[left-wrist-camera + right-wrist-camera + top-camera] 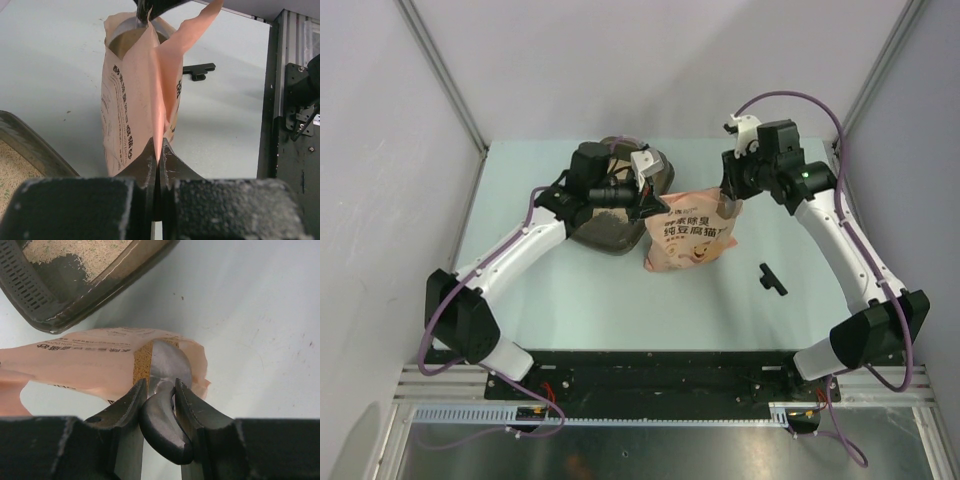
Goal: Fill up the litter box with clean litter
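The dark litter box (603, 236) lies at the back left of the table, partly under my left arm; its rim (75, 307) shows in the right wrist view. Pale clean litter (95, 252) covers part of its floor, and more fills the salmon-pink bag (692, 232) standing beside the box. My left gripper (159, 150) is shut on the bag's torn top flap (162, 107), holding the mouth open. My right gripper (160, 390) is shut on the dark handle of a grey metal scoop (170, 365), whose bowl is down in the bag's mouth against the litter (142, 362).
A small black T-shaped piece (771, 278) lies on the table right of the bag. Grey walls with metal posts enclose the table on three sides. A black base rail (650, 365) runs along the near edge.
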{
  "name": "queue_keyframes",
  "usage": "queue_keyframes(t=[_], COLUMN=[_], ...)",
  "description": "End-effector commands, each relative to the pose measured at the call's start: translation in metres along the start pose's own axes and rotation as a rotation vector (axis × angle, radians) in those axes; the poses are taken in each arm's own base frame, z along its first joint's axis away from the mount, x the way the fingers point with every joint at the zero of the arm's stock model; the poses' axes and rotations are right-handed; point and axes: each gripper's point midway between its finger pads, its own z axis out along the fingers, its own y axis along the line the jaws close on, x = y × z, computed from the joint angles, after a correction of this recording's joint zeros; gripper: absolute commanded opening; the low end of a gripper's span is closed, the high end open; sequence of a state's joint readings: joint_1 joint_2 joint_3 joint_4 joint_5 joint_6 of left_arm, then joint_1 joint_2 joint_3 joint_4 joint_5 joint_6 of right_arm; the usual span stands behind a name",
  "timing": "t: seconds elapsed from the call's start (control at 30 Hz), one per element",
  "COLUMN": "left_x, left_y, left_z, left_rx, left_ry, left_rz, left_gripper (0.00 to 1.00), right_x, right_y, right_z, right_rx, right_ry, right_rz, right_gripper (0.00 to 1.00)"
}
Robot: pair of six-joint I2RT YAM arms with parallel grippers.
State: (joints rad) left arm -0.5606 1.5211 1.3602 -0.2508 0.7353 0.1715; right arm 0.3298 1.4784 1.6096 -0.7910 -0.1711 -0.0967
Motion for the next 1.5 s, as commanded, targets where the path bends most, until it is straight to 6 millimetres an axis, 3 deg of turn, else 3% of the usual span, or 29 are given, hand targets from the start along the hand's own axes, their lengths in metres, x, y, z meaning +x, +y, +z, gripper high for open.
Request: queue_keyframes(t=[0.0, 0.17, 0.33, 0.63, 1.03, 1.13, 1.3, 1.47], left_x=[-0.056, -0.051, -0.050, -0.050, -0.057, -0.058, -0.052, -0.048], left_y=[-0.015, -0.003, 0.009, 0.015, 0.026, 0.027, 0.023, 0.010], left_z=[-0.020, -0.015, -0.011, -0.005, 0.002, 0.002, -0.002, -0.012], left_rx=[-0.005, -0.033, -0.054, -0.047, -0.061, -0.063, -0.062, -0.048], left_ry=[-0.150, -0.134, -0.128, -0.124, -0.127, -0.129, -0.121, -0.125], left_rz=[0.136, 0.158, 0.161, 0.165, 0.179, 0.184, 0.187, 0.195], left_gripper=[0.00, 0.00, 0.00, 0.00, 0.00, 0.00, 0.00, 0.00], right_x=[-0.020, 0.024, 0.048, 0.087, 0.073, 0.060, 0.029, 0.022], right_y=[0.006, 0.002, 0.004, 0.012, 0.043, 0.032, -0.007, -0.029], right_z=[0.004, 0.024, 0.035, 0.052, 0.033, 0.026, 0.013, 0.004], right_rx=[-0.028, -0.051, -0.073, -0.225, -0.555, -0.581, -0.583, -0.562], right_ry=[-0.128, -0.016, 0.040, 0.115, 0.083, 0.053, -0.045, -0.084], right_rz=[-0.120, -0.119, -0.047, 0.328, 0.403, 0.495, 0.702, 0.762], right_gripper=[0.00, 0.00, 0.00, 0.00, 0.00, 0.00, 0.00, 0.00])
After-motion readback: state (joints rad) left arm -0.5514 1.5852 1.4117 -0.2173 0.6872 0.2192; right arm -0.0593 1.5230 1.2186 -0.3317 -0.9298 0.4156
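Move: The right hand, holding the scoop, is just above the bag's open mouth, with the scoop head already in it: the mouth lies some 8 cm below this hand, about 1 cm ahead and 3 cm left. From the same hand the litter box is roughly 5 cm ahead, 27 cm left and 25 cm down, and the black clip about 16 cm back, 10 cm right and 27 cm down. For the left hand, pinching the bag's top edge, the mouth is some 4 cm ahead, 15 cm right and 5 cm lower. Keeping its grip on the scoop, the right hand sinks about 8 cm, driving the head down into the bag, then comes up roughly 3 cm and shifts to the right while its left side rolls up some 45 degrees, so that the fingers end flatter and pointing more to the left. The left hand keeps the bag's top edge pinched and carries it about 3 cm forward. ##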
